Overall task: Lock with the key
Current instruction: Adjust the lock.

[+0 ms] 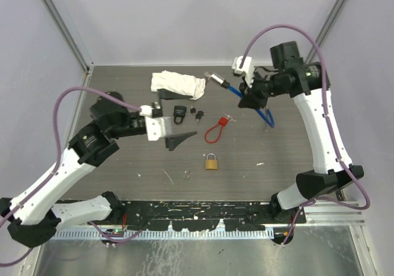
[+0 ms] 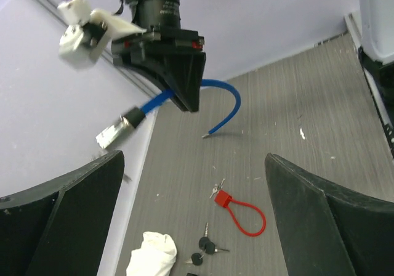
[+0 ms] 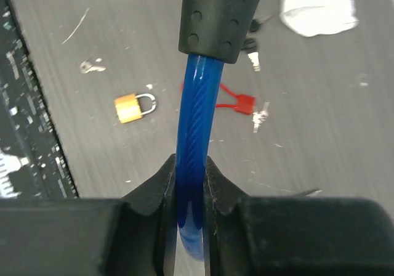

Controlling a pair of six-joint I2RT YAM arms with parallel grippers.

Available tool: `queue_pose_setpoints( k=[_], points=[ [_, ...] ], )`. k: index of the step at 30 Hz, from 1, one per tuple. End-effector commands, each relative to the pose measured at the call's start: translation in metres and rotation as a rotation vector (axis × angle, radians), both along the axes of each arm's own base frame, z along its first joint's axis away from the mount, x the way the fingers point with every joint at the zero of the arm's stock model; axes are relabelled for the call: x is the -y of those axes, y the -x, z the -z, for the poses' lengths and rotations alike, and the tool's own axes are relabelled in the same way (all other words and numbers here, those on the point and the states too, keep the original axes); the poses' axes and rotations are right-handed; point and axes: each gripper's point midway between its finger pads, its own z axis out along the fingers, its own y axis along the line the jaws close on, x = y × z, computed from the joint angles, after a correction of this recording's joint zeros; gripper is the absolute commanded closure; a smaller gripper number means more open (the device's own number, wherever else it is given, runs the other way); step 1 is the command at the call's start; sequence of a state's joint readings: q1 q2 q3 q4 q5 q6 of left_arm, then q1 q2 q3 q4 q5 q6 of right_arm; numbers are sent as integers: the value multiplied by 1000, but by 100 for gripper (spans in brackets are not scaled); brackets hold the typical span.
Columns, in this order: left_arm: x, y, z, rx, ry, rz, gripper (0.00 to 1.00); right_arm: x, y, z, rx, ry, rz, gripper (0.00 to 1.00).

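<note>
My right gripper is shut on a blue cable lock and holds it above the table's far right. Its jaws pinch the blue cable just below the black lock head; the silver end points left. A bunch of black-headed keys lies on the table beside a small black padlock. My left gripper hangs wide open and holds nothing. In the left wrist view the keys lie low between the fingers.
A white cloth lies at the back. A red cable lock with small keys sits mid-table, a brass padlock nearer the front, a loose small key beside it. Walls close in on both sides.
</note>
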State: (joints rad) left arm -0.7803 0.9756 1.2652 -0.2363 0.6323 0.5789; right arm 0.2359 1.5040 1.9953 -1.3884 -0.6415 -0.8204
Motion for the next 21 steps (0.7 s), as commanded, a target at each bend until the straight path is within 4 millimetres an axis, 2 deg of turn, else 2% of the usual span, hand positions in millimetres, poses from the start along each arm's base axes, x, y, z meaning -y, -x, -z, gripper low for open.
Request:
queue_pose_setpoints(
  k=[1,7,10,13,18,21],
  points=[
    [13,-19,4,111,-97,-78,2,-22,13,9,21,-20,-138,99],
    [29,-41,36,98,-191,-95,2,-48,29,40,-50,1,-255,99],
    [35,-54,48,96,-218,-127,2,-57,35,46,-60,2,-285,99],
    [38,-66,51,104,-207,-170,2,-63,39,51,-72,5,-307,99],
    [43,-74,65,88,-245,-178,0,-70,43,54,-84,-4,-326,99],
    [45,-76,78,65,-278,-175,9,-72,46,54,-89,-9,-338,99]
  ],
)
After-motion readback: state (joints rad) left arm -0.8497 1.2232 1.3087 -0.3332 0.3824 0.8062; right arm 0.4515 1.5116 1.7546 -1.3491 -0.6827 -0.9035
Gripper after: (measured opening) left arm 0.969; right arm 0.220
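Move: The metal lock end of the blue cable lock, held up in the right gripper, is about 12 cm ahead of the open left hand, 8 cm to its right and roughly level. Far below, some 27 cm down, the black padlock lies 12 cm ahead and 4 cm left of the left hand, the red cable lock 7 cm ahead and 8 cm right. From the right hand, the left fingers are about 7 cm back and 14 cm left. The blue lock's metal end is brought to the open left fingers from both sides: the right hand keeps its pinch on the cable, sinking about 7 cm while going left and back and turning counter-clockwise. The left hand drops some 8 cm, reaching forward and a little right, fingertips tilting down, jaws staying wide open around the lock end. ##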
